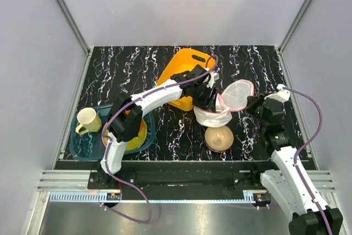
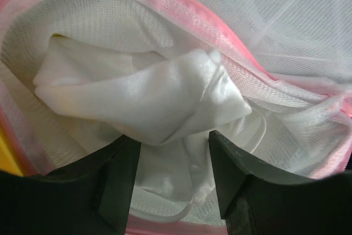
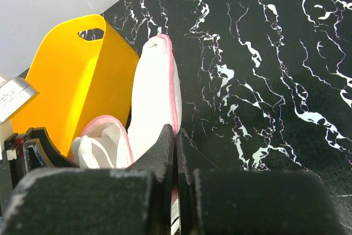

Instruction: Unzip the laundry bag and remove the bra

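Note:
The white mesh laundry bag (image 1: pixel 235 95) lies unzipped at the table's middle, its pink-trimmed lid raised to the right and its lower half (image 1: pixel 212 116) open. In the left wrist view the bag's pink rim (image 2: pixel 165 1) surrounds the cream-white fabric of the bra (image 2: pixel 148 92), bunched inside. My left gripper (image 2: pixel 173 174) is open inside the bag, its jaws on either side of a fold of that fabric. It also shows in the top view (image 1: pixel 205 96). My right gripper (image 3: pixel 176 136) is shut on the pink zipper edge of the lid (image 3: pixel 157 92). It holds the lid from the right (image 1: pixel 254 104).
An orange plastic basket (image 1: pixel 184 72) stands just behind the bag and also shows in the right wrist view (image 3: pixel 71 75). A tan dome-shaped bowl (image 1: pixel 219 137) sits in front of the bag. A teal tray (image 1: pixel 82 147) at the left holds a cream cup (image 1: pixel 88 119) and a yellow plate (image 1: pixel 140 136).

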You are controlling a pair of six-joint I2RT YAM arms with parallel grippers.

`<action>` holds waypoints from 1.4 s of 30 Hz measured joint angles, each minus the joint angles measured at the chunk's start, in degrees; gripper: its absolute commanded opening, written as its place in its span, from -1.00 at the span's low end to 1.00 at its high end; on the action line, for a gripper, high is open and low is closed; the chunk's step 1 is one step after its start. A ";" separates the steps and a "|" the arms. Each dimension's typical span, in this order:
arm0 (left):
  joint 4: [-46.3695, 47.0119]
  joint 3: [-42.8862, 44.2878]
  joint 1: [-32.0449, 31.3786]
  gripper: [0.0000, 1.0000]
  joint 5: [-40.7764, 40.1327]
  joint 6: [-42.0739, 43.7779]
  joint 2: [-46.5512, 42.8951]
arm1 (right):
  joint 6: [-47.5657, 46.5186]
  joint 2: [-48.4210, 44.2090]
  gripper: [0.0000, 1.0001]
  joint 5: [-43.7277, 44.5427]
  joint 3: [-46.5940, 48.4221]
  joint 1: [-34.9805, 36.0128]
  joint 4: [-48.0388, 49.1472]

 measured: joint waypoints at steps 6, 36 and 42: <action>-0.04 -0.17 -0.22 -1.00 0.72 0.50 0.02 | -0.66 0.79 -1.00 0.28 0.20 0.00 -0.04; 15.56 8.79 5.25 -1.00 8.55 -9.44 -11.26 | -1.99 12.98 -1.00 18.80 12.07 -1.57 -8.41; 15.26 13.60 9.20 -1.00 3.45 -8.37 -15.28 | -1.53 10.51 -1.00 18.10 10.45 -1.57 -9.90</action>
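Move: The bra lies in the open laundry bag right at the left hand's spread fingers, its middle about 4 cm to the right and 3 cm below them. From that hand the yellow bin stands some 14 cm ahead and 10 cm left, the tan bowl roughly 12 cm back and 5 cm right, both lower. The right hand already grips the bag's edge by the flap; the bra is about 13 cm to its left, 1 cm back and 10 cm down. The bra is pinched as the left fingers shut fully on it, then pulled up out of the bag nearly 30 cm, drifting forward towards the end while the wrist swings from slanting down to almost level, pointing right. The right hand keeps its grip on the bag's edge, rises some 7 cm, draws it about 6 cm right with a clockwise turn, then sinks back to its starting height. ##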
